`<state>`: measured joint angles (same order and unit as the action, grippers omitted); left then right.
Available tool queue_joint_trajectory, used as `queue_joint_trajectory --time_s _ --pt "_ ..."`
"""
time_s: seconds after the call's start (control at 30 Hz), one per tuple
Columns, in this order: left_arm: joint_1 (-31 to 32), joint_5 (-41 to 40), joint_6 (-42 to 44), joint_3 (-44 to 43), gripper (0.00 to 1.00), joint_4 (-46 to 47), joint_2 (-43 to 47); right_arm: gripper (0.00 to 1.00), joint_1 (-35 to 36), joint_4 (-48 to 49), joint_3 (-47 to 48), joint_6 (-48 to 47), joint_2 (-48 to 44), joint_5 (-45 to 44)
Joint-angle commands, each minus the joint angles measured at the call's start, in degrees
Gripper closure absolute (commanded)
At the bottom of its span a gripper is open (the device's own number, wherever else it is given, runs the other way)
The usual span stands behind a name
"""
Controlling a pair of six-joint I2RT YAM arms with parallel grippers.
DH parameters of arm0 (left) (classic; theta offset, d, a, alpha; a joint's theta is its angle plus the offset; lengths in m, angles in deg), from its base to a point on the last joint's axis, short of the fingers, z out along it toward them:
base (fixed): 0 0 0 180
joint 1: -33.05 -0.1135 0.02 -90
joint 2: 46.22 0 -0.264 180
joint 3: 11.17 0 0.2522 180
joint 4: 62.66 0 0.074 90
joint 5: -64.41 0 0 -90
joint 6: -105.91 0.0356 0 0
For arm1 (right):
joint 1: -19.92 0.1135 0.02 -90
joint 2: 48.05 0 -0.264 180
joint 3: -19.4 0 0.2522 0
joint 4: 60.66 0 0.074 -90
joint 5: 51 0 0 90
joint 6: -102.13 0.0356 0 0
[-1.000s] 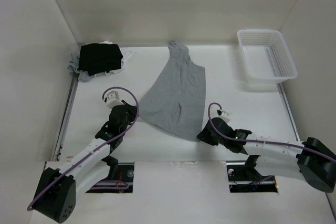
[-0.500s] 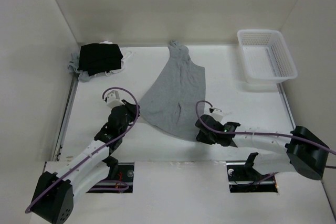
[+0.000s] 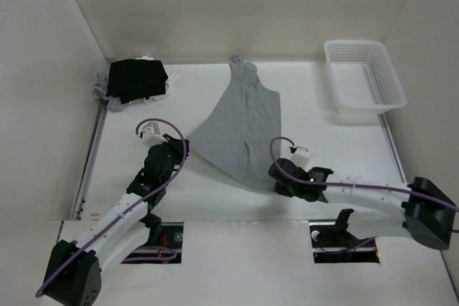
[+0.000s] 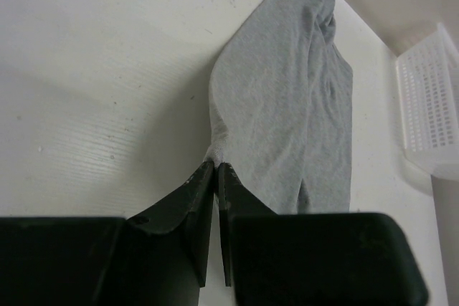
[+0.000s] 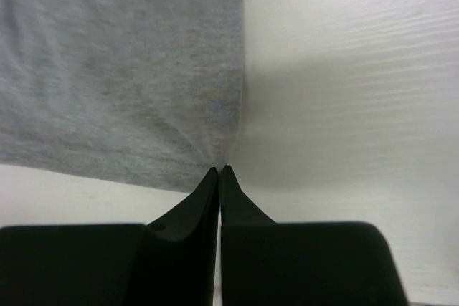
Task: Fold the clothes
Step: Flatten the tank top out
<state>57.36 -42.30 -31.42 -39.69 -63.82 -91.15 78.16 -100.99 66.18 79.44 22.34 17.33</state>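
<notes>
The clothes (image 3: 244, 123) are one heather-grey tank top lying flat and slanted on the white table, straps bunched at the far end. My left gripper (image 3: 185, 142) is shut on the hem's near left corner; in the left wrist view the grey cloth (image 4: 287, 105) puckers into the closed tips of that gripper (image 4: 216, 165). My right gripper (image 3: 274, 178) is shut on the hem's near right corner. In the right wrist view the fabric (image 5: 122, 69) gathers into a point at the closed tips of this gripper (image 5: 219, 170).
A black garment pile (image 3: 135, 80) with white and grey edges sits at the far left corner. A white slatted basket (image 3: 364, 77) stands at the far right, also visible as the basket (image 4: 427, 105) in the left wrist view. Walls enclose the table on three sides.
My right gripper stayed at the garment's near right corner and closed on it. The left arm shifted slightly, still pinching its corner.
</notes>
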Motion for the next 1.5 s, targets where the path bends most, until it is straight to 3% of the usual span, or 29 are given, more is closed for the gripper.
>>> queue_joint_trajectory --time_s 0.0,0.17,0.33,0.5,0.7,0.87,0.97,1.13,1.27,1.47 --pt "-1.07 -0.07 0.22 -4.29 0.95 0.68 3.43 0.99 0.43 -7.87 3.53 -2.87 -10.69 -11.44" --pt "-0.19 -4.11 3.02 -17.11 0.97 -0.47 7.83 0.99 -0.01 -13.16 19.6 -20.33 -24.4 -25.07" --pt "2.97 -13.15 11.28 -30.92 0.97 0.31 12.31 0.98 0.25 -0.37 36.12 -42.29 -28.99 -30.36" --pt "7.98 -16.07 21.48 -43.84 0.97 7.87 10.66 0.97 5.08 17.48 52.38 -64.45 -23.48 -30.62" --pt "10.0 -16.42 29.57 -55.01 0.97 9.55 4.59 0.97 8.52 23.31 71.46 -79.95 -12.31 -28.0" --pt "9.65 -16.69 35.02 -56.87 0.97 11.92 -0.76 0.97 -2.01 21.83 73.69 -77.08 -6.94 -19.83" --pt "9.39 -16.78 35.47 -54.77 0.97 11.75 -6.9 0.98 -14.55 19.63 68.96 -67.87 -3.96 -9.75" --pt "-0.08 -14.24 27.23 -53.87 0.97 9.74 -22.89 0.97 -33.82 18.92 66.38 -52.38 7.54 9.87" --pt "-6.42 -7.03 20.88 -63.87 0.97 4.02 -32.4 0.97 -40.26 17.17 73.57 -49.47 18.53 14.72" --pt "-9.15 -4.3 22.19 -81.45 0.97 -1.17 -40.49 0.97 -43.52 8.92 95.7 -47.89 31.45 18.94"
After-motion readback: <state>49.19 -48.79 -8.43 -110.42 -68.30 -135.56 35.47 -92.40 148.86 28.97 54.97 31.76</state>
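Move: Both grippers already pinch the tank top's near edge. From the left hand its middle lies some 9 cm ahead, 16 cm right and 11 cm below; from the right hand about 20 cm ahead and 10 cm left. The far table edge runs straight ahead, roughly 30 cm from the left hand and 42 cm from the right. The black pile is about 24 cm ahead and 17 cm left of the left hand; the basket 37 cm ahead and 27 cm right of the right hand. Keep both grippers shut on the tank top's corners and whip it up fast, left about 50 cm while easing back, right about 60 cm while drifting right, fingertips tipping upward. Then swing both forward over 30 cm and down some 20 cm towards the far table edge, levelling the fingers partway back and keeping the held edge stretched between them. ##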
